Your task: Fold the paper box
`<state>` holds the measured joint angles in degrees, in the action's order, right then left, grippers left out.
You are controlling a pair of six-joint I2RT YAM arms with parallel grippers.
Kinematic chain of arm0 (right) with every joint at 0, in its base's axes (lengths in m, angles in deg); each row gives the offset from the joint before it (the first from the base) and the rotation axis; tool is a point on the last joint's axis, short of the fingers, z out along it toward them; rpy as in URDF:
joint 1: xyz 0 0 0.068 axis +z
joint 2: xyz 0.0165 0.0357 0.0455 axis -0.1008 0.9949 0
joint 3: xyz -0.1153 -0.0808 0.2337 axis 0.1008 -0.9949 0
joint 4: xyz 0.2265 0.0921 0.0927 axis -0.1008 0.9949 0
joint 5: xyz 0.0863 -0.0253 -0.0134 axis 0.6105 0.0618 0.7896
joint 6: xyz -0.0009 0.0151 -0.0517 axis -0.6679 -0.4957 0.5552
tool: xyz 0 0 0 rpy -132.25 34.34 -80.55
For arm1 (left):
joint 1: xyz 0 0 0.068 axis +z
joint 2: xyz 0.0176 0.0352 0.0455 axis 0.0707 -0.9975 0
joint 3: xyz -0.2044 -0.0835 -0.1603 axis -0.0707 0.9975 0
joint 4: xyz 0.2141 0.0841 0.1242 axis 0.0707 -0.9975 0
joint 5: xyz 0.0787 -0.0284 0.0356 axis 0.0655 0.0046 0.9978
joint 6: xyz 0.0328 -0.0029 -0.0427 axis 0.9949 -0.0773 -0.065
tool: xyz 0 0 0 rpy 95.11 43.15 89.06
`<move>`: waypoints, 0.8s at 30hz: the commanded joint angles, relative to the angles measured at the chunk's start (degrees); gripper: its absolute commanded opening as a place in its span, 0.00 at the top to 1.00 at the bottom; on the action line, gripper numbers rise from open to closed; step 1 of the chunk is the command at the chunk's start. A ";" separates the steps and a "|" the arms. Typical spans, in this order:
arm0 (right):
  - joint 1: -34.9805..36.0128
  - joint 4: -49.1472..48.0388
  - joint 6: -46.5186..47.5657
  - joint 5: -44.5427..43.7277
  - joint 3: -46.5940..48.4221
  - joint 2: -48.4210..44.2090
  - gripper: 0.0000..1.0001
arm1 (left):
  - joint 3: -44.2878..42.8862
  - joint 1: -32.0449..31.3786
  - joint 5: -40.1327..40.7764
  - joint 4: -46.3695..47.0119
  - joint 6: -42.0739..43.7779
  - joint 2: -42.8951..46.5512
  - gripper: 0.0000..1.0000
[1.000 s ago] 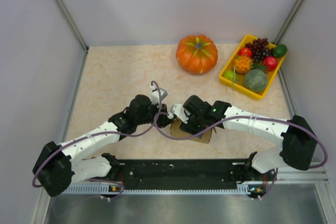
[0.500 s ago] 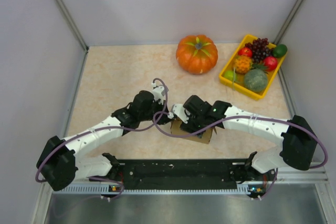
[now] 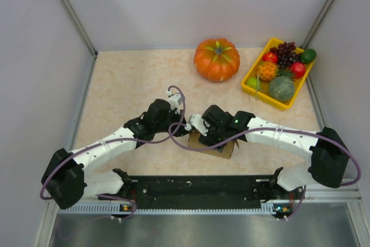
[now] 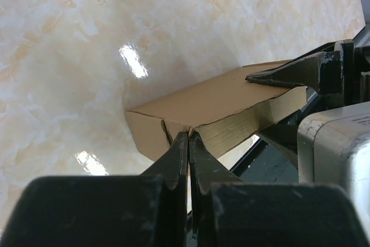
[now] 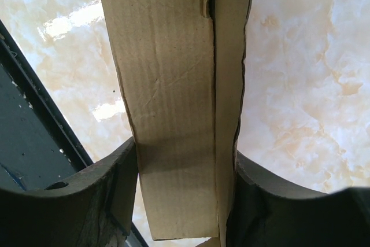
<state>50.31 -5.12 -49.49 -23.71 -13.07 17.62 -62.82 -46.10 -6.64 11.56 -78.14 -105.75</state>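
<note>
The paper box [image 3: 229,148] is a small plain brown cardboard box near the table's front edge, mostly hidden under my right arm. My right gripper [image 3: 203,135] is shut on it; in the right wrist view the box [image 5: 173,85] sits squeezed between the two fingers [image 5: 118,186], and the gripper [image 5: 185,169] spans its narrow sides. My left gripper [image 3: 180,127] is shut, and in the left wrist view its tips [image 4: 188,136] touch the near corner seam of the box [image 4: 214,99]. A right finger [image 4: 289,73] rests on the box's far edge.
An orange pumpkin [image 3: 217,59] stands at the back centre. A yellow tray [image 3: 263,98] of plastic fruit sits at the back right. White walls enclose the table on three sides, and a black rail [image 3: 196,186] runs along the front edge.
My left arm has turned a little, and its tips have shut against the box. The box is still in the right gripper.
</note>
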 commanded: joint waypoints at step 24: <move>-1.16 1.17 -32.67 -11.76 1.10 -17.10 0.10 | 10.34 -4.80 8.61 5.31 -0.88 9.49 1.00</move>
<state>49.94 -9.56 -64.68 -28.12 -13.09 9.95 -53.36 -49.59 0.03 19.43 -79.13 -97.45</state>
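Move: The paper box lies lengthwise left to right, gripped across its right end by the right hand. Its middle is about 5 cm left, 1 cm forward and 1 cm below that hand; its upper left corner is some 14 cm left and 4 cm forward. The pumpkin sits about 33 cm straight ahead, roughly at hand height. From the left hand, shut at that corner, the box's middle is about 9 cm right, 4 cm back and 3 cm down. The box's right end is let go: the right fingers open from half to nearly wide, coming free of its two long sides. That hand first eases about 1 cm left, then lifts some 5 cm up off the box and slightly forward, rolling and turning clockwise some 15 degrees. The left fingertips stay shut at the upper left corner, edging about 1 cm back and left. ##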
